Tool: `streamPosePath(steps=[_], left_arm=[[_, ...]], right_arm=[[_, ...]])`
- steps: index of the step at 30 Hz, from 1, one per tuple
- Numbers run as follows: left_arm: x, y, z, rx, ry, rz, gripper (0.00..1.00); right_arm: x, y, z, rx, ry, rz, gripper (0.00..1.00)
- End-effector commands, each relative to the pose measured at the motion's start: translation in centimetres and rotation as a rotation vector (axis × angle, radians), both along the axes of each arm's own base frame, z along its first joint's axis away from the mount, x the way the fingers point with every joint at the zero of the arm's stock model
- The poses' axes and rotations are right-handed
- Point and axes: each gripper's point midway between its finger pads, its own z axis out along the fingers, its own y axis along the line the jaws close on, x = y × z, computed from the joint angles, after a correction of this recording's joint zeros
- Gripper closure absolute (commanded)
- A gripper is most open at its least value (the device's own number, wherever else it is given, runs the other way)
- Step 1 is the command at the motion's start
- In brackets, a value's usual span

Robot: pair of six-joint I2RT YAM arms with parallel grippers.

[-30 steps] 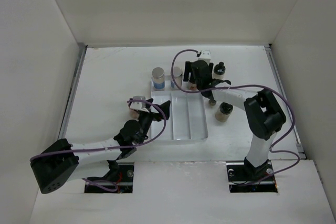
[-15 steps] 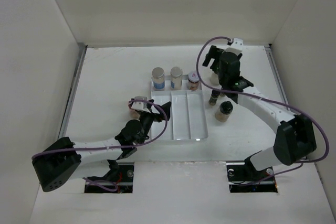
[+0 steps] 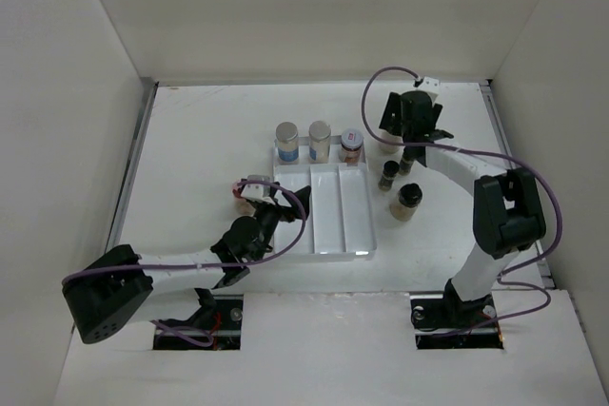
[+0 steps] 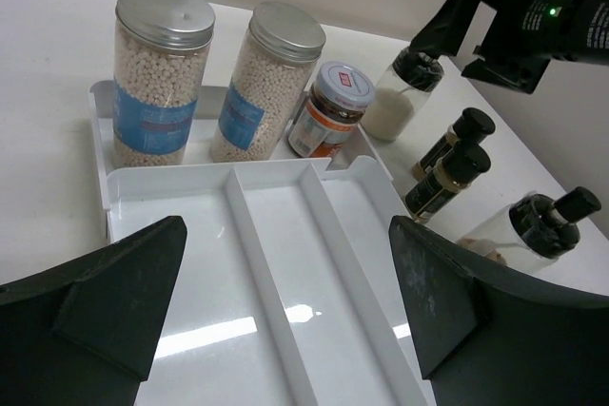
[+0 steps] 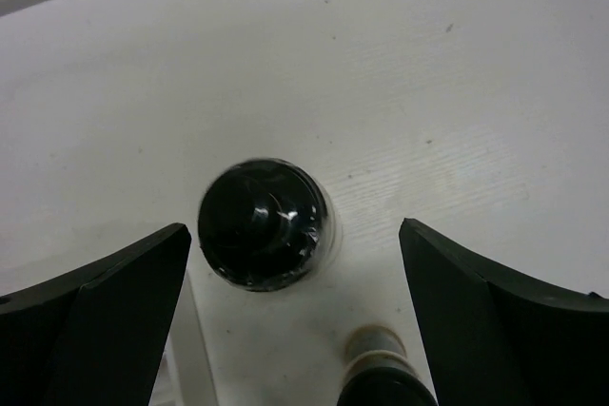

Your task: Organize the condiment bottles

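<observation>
Two silver-lidded cylinders (image 3: 286,140) (image 3: 320,140) and the pinkish-lidded jar (image 3: 351,146) stand in the back compartment of the white divided tray (image 3: 328,235). The left wrist view shows them too: cylinders (image 4: 157,83) (image 4: 262,92) and jar (image 4: 328,111). My right gripper (image 3: 400,132) is open above the cream black-capped bottle (image 3: 383,147). In the right wrist view its black cap (image 5: 265,225) sits between the open fingers (image 5: 105,320), nearer the left one. Two small dark bottles (image 3: 389,175) (image 3: 409,163) stand right of the tray. My left gripper (image 3: 290,199) is open and empty over the tray's long slots (image 4: 285,235).
A black-capped jar (image 3: 407,202) with tan contents stands right of the tray, near the dark bottles. A small pinkish object (image 3: 244,195) shows beside my left wrist, mostly hidden. White walls enclose the table on three sides.
My right gripper left the pinkish-lidded jar in the tray's back compartment, swung right, and now hangs over the cream bottle. The left arm has barely moved.
</observation>
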Motion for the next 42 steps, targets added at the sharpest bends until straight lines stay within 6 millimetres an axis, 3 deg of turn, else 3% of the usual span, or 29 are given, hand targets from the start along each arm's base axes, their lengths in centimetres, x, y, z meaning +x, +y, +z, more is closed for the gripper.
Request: streamPosePath(steps=[1,4,10,14,17,21,26,29,33,38,42], left_arm=[[0.2,-0.3,1.9,-0.064,-0.040,-0.005,0.12],[0.3,-0.3,1.8,-0.063,-0.038,-0.004,0.12],[0.4,-0.2,1.7,-0.064,-0.035,-0.001,0.12],[0.3,-0.3,1.8,-0.066,-0.034,-0.001,0.12],[0.3,-0.2,1.8,-0.069,-0.036,0.000,0.12],[0.4,0.0,1.8,-0.068,-0.035,0.004,0.12],[0.4,-0.1,1.7,-0.068,-0.034,0.003,0.12],[0.4,-0.2,1.8,-0.072,-0.032,-0.002,0.12],[0.4,0.0,1.9,-0.083,-0.033,0.004,0.12],[0.5,0.7,2.0,-0.091,-0.034,0.025,0.12],[0.7,1.9,2.2,-0.106,-0.037,0.067,0.12]], right_arm=[[2.1,0.8,2.2,0.013,-0.055,0.036,0.05],[2.7,0.7,1.4,0.006,-0.037,0.031,0.08],[2.2,0.8,-0.1,0.005,0.000,0.030,0.11],[2.6,0.9,-0.1,0.007,-0.006,0.030,0.31],[3.1,0.8,2.6,0.020,-0.082,0.019,0.46],[2.7,-0.2,9.0,0.036,-0.244,-0.026,0.48],[-0.8,-0.4,15.9,0.077,-0.407,-0.022,0.48],[-3.0,1.0,17.2,0.095,-0.437,0.019,0.48],[-6.4,4.8,17.4,0.136,-0.447,0.121,0.48],[-11.0,11.2,15.8,0.189,-0.415,0.290,0.47],[-13.2,16.1,14.2,0.233,-0.369,0.403,0.47]])
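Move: Just ahead of the right hand, about 2 cm forward and 1 cm left, stands the tall black-capped bottle, its middle some 5 cm below. A small dark-capped bottle is roughly 5 cm back and 4 cm right of the hand, another some 11 cm back and 2 cm left; the red-labelled jar in the tray is about 2 cm back and 14 cm left. From the left hand the tall bottle is roughly 22 cm ahead and 31 cm right. Easing about 2 cm forward and slightly down around the tall bottle, the open right hand closes on its black cap end and pinches it. It then lifts about 17 cm while drawing back, swings left over the tray and starts sinking, ending some 14 cm nearer the base and 13 cm left of the grasp, turned about 20 degrees counter-clockwise, fingers pointing less steeply down. ##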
